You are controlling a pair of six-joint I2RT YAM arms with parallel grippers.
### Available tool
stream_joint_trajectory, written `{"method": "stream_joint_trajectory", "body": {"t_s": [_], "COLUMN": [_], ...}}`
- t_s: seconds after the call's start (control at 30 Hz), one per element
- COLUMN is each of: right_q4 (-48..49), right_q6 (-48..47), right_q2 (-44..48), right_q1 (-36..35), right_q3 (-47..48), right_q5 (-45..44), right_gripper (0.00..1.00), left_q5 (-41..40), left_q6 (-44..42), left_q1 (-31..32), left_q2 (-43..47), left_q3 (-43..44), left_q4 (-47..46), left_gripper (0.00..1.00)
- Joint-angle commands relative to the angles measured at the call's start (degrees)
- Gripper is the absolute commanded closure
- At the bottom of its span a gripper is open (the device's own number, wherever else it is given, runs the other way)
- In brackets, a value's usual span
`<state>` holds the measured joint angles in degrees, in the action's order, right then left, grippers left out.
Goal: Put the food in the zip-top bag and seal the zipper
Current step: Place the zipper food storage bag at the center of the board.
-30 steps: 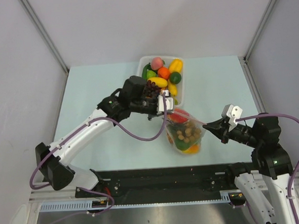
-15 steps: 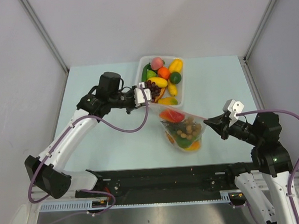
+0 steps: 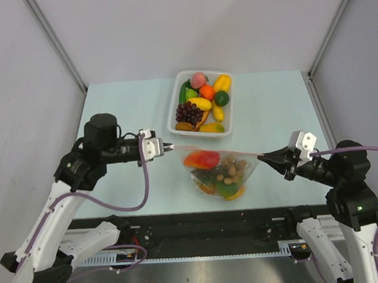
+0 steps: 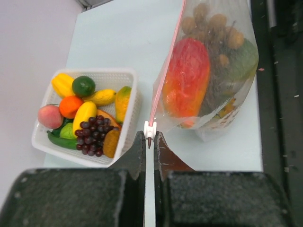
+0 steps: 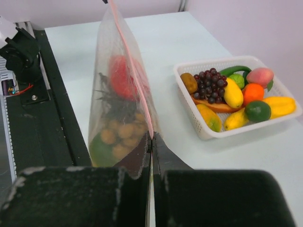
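The clear zip-top bag (image 3: 220, 173) hangs stretched between both grippers. Inside it lie food pieces: a red-yellow piece (image 3: 201, 158), a brown bunch (image 3: 231, 169) and green pieces (image 3: 225, 189). Its pink-red zipper (image 3: 215, 151) runs taut along the mouth. My left gripper (image 3: 165, 147) is shut on the small white slider (image 4: 150, 128) at the zipper's left end. My right gripper (image 3: 262, 155) is shut on the bag's right corner, pinching the zipper (image 5: 135, 80) where it ends. In the wrist views the left gripper (image 4: 149, 137) and right gripper (image 5: 151, 137) both show jaws pressed together.
A white tray (image 3: 173, 120) at the back centre holds more food: dark grapes (image 3: 188, 111), yellow mangoes, an orange, a peach and green pieces. The black rail (image 3: 213, 224) of the arm bases runs along the table's near edge, just below the bag.
My left arm has swung left, away from the tray, drawing the slider along the zipper and pulling the bag's mouth out straight. The right gripper has risen slightly, still holding its corner.
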<state>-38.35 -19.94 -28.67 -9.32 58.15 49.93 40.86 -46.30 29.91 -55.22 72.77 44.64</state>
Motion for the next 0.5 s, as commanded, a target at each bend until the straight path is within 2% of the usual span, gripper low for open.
{"method": "stream_joint_trajectory", "body": {"t_s": [0.0, 0.03, 0.17, 0.2, 0.3, 0.47], "right_q4": [0.6, 1.9, 7.7, 10.3, 15.0, 25.9], "right_q6": [1.2, 2.4, 6.9, 8.1, 7.0, 7.5], "right_q2": [0.1, -0.2, -5.2, -7.3, -12.7, -23.8], "right_q1": [0.1, 0.3, 0.1, -0.3, -1.5, -2.3], "right_q3": [3.7, 3.3, 0.3, -0.6, -3.4, -6.6], "right_q5": [0.9, 0.4, -3.1, -4.4, -8.8, -11.8], "right_gripper": [1.00, 1.00, 1.00, 1.00, 1.00, 1.00], "left_q5": [-2.7, -3.4, -10.6, -15.2, -21.9, -26.7], "left_q6": [9.3, 12.4, 15.0, 16.1, 17.2, 18.7], "left_q1": [1.4, 1.3, 1.3, 1.3, 1.2, -0.3], "left_q2": [3.0, 3.0, 1.3, -0.6, -6.1, -14.0], "left_q3": [4.8, 5.3, 5.1, 4.5, 3.5, -0.3], "left_q4": [5.5, 5.1, 3.0, 1.5, -1.6, -10.7], "left_gripper": [1.00, 1.00, 1.00, 1.00, 1.00, 0.99]}}
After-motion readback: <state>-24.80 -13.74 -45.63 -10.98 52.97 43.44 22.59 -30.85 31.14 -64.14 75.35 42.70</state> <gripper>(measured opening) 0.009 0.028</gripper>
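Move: The bag hangs between my hands by its zipper ends. The board's centre lies about 20 cm ahead of my left hand, 6 cm right and 22 cm below it; from my right hand it is some 25 cm ahead and 16 cm left. The food in the bag is about 12 cm right of my left hand, 3 cm back and 12 cm below. The fruit basket is farther out, roughly 34 cm ahead and 10 cm right of my left hand. Still pinching one zipper end in each hand, I ease the last bit back and up, about 2 cm with my left, less with my right. Then both hands sweep forward and down towards the board's centre, 8 to 10 cm out and about 6 cm lower, my left turning some 20 degrees counter-clockwise and my right tipping forward. ##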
